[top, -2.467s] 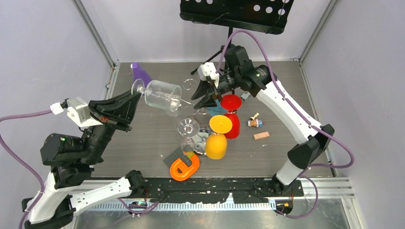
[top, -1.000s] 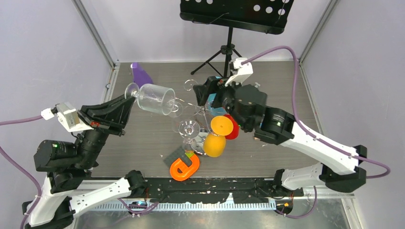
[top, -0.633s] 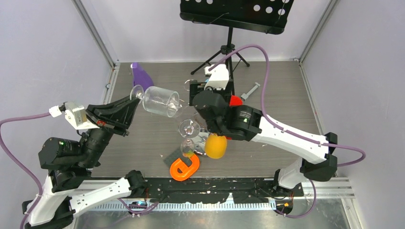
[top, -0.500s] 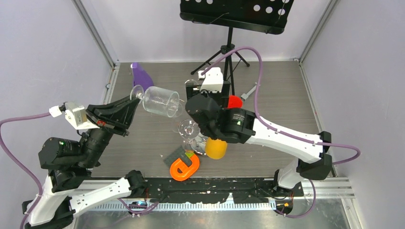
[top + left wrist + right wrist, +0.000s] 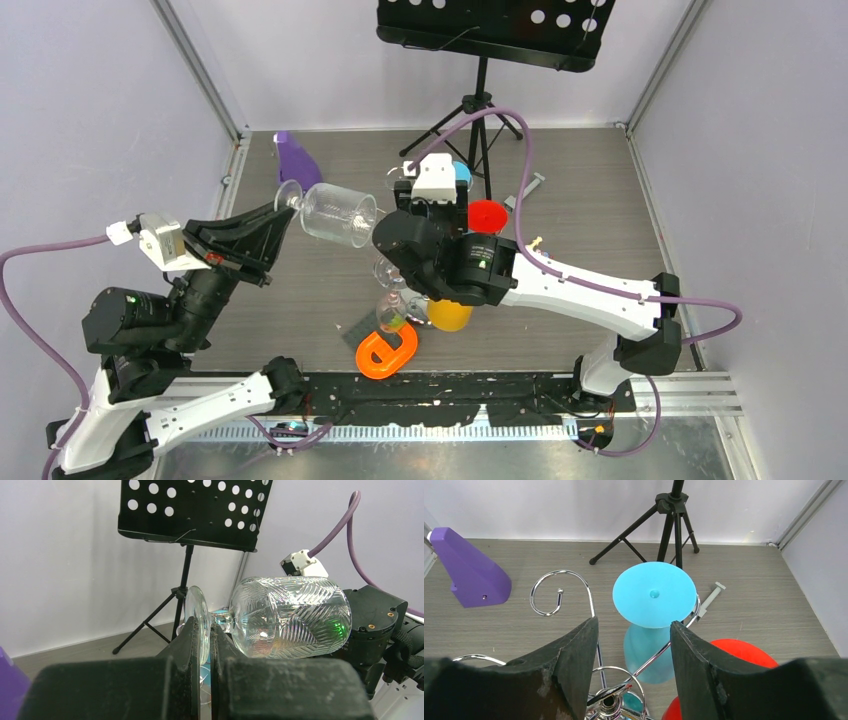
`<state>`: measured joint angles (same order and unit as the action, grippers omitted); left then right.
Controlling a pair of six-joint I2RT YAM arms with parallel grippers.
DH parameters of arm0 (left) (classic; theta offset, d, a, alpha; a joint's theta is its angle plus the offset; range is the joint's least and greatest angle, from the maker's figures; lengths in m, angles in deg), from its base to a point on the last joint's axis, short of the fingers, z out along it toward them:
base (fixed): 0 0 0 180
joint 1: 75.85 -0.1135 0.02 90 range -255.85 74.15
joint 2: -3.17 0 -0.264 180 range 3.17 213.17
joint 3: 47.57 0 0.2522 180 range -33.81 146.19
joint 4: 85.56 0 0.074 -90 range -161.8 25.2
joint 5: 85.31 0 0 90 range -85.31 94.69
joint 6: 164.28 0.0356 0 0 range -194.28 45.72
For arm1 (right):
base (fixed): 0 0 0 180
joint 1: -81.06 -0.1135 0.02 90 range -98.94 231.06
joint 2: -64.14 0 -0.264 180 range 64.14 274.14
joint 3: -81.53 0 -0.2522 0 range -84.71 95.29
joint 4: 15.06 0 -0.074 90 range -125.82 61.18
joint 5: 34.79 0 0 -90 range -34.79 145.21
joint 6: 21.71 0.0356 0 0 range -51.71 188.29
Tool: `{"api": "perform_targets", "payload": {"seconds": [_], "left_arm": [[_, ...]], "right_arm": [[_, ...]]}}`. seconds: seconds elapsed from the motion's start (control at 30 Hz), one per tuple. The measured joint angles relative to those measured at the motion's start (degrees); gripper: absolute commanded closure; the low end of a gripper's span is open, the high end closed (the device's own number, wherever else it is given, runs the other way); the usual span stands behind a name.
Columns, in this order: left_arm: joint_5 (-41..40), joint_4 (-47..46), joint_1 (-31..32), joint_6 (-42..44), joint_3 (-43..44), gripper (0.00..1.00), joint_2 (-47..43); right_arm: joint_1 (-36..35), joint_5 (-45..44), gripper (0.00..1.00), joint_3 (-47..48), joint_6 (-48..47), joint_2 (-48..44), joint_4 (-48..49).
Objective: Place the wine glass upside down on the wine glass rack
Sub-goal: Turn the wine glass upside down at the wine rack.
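Note:
A clear cut-pattern wine glass point(image 5: 335, 214) hangs in the air on its side, left of the table's middle. My left gripper point(image 5: 204, 625) is shut on the glass's round foot point(image 5: 197, 615), and the bowl point(image 5: 290, 617) points right toward the right arm. The chrome wine glass rack point(image 5: 596, 698) stands at the table's middle, mostly hidden under the right arm in the top view. My right gripper point(image 5: 633, 622) hovers open just above the rack's top hub, one finger on each side, holding nothing. One curled arm point(image 5: 559, 571) of the rack is empty.
A blue glass point(image 5: 654, 595) hangs upside down on the rack, with a red one point(image 5: 488, 215) and an orange one point(image 5: 450, 315) beside it. A black music stand point(image 5: 490, 30) stands at the back. A purple object point(image 5: 292, 150) lies back left and an orange piece point(image 5: 385, 350) lies in front.
My right arm has swung from the right side to over the rack's top, and its jaws have widened somewhat. The left gripper has kept the glass almost still.

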<state>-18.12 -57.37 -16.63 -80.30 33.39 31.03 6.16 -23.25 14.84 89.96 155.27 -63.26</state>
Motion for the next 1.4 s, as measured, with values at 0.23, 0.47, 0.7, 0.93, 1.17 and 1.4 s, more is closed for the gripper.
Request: {"api": "perform_targets", "payload": {"seconds": [0.23,0.47,0.7,0.93,1.17,1.4], "left_arm": [[0.0,0.5,0.0,-0.2,0.0,1.0,-0.1],[0.0,0.8,0.0,-0.7,0.0,1.0,-0.5],[0.0,0.9,0.0,-0.9,0.0,1.0,-0.5],[0.0,0.9,0.0,-0.9,0.0,1.0,-0.8],[0.0,0.9,0.0,-0.9,0.0,1.0,-0.9],[0.0,0.9,0.0,-0.9,0.0,1.0,-0.9]], "right_arm": [[-0.3,0.1,0.41,-0.2,3.6,0.0,-1.8],[-0.4,0.3,0.37,-0.6,7.1,0.0,-3.8],[-0.4,1.0,0.43,-1.2,8.0,0.3,-4.7],[-0.4,1.9,0.55,-1.2,8.6,0.6,-4.6],[-0.4,2.8,0.64,-1.3,8.6,0.8,-4.4],[-0.4,2.4,0.75,-2.7,6.6,0.7,-0.6]]}}
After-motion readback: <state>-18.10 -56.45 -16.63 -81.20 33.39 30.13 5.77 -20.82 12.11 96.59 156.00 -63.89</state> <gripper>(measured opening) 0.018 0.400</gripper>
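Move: The right hand, fingers open and pointing forward, has the small ring on top of the wine glass rack about 3 cm below it and 2 cm to its left. The rack's empty hook curls some 9 cm ahead and 6 cm left, 4 cm down; the hanging blue cup is roughly 11 cm ahead, 4 cm right and 11 cm down, the red cup 4 cm ahead, 9 cm right and 12 cm down. From the left hand the ring lies about 12 cm ahead, 21 cm right and 14 cm below. Sink the right gripper about 2.5 cm onto the ring on top of the rack, easing some 1.5 cm to the left in the second half as the fingers close from a bit over half open to around 40 percent, until both fingertips pinch the ring between them. Keep the left gripper practically still, shut on the foot of the wine glass, bowl lying out to the right. ##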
